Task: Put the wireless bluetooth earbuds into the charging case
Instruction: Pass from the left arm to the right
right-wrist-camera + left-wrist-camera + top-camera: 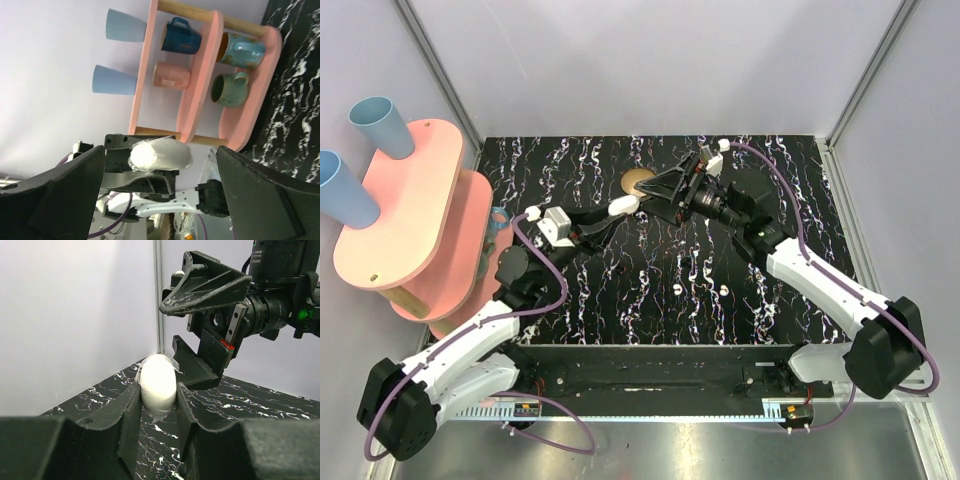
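The charging case [625, 205], a glossy white pod wrapped in clear film, is held above the table, with my left gripper [617, 210] shut on it. In the left wrist view the case [157, 381] sits upright between the two black fingers [129, 412]. My right gripper [652, 192] faces it from the right, open and empty, one finger above the other [186, 332]. In the right wrist view the case [161, 154] shows between the spread fingers [70, 185]; whether they touch it I cannot tell. Two small white specks [678, 290] [725, 289], probably the earbuds, lie on the marbled tabletop.
A round brass bowl [638, 181] stands just behind the case. A pink shelf [410, 200] with blue cups [378, 125] and mugs [242, 50] stands at the left edge of the black marbled table [790, 200]. Pale walls close the back and sides.
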Controlling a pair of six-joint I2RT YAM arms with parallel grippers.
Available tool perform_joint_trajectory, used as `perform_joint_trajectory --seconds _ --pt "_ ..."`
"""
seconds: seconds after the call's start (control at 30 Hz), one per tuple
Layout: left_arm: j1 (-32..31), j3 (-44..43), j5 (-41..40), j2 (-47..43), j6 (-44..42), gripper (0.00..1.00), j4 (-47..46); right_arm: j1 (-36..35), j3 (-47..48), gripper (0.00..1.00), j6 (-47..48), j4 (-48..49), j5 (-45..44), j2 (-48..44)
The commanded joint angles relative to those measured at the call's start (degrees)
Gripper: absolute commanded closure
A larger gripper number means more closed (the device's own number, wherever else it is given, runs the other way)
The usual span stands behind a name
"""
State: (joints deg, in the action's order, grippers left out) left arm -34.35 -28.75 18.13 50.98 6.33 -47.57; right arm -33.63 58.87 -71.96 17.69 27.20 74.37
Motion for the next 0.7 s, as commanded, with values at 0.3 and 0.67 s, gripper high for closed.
perform_joint_trajectory --seconds 0.3,0.67 --pt "-0.89 -1.13 -0.38 3.07 -1.32 1.0 -8.15 -0.12 1.24 0.15 -11.09 12.45 10.68 5.34" --pt "-0.98 -1.92 -1.43 4.21 -2.37 1.0 -7.8 -0.04 1.24 0.4 -13.46 14.74 12.88 6.31"
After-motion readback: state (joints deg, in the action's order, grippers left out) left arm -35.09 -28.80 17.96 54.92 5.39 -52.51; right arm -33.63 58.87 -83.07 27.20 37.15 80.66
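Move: The charging case sits in the left fingertips, its middle about 2 cm to the right of that hand's point, 1 cm ahead and 1 cm above. From the open right hand it lies roughly 4 cm to the left, about 1 cm back and 1 cm below. The gold bowl stands some 13 cm ahead of the right hand, 3 cm left and 30 cm below; the nearer earbud lies about 8 cm back, 5 cm right and 34 cm below. With the case still pinched in the left fingers, the right gripper brings its jaws around the case's free end, easing about 2 cm left and 1 cm back while turning some 10 degrees counter-clockwise. Its wide-open fingers close by about a third, the last of it nearly without travel; whether they touch yet can't be made out. The left hand offers the case about 1 cm to the right. ##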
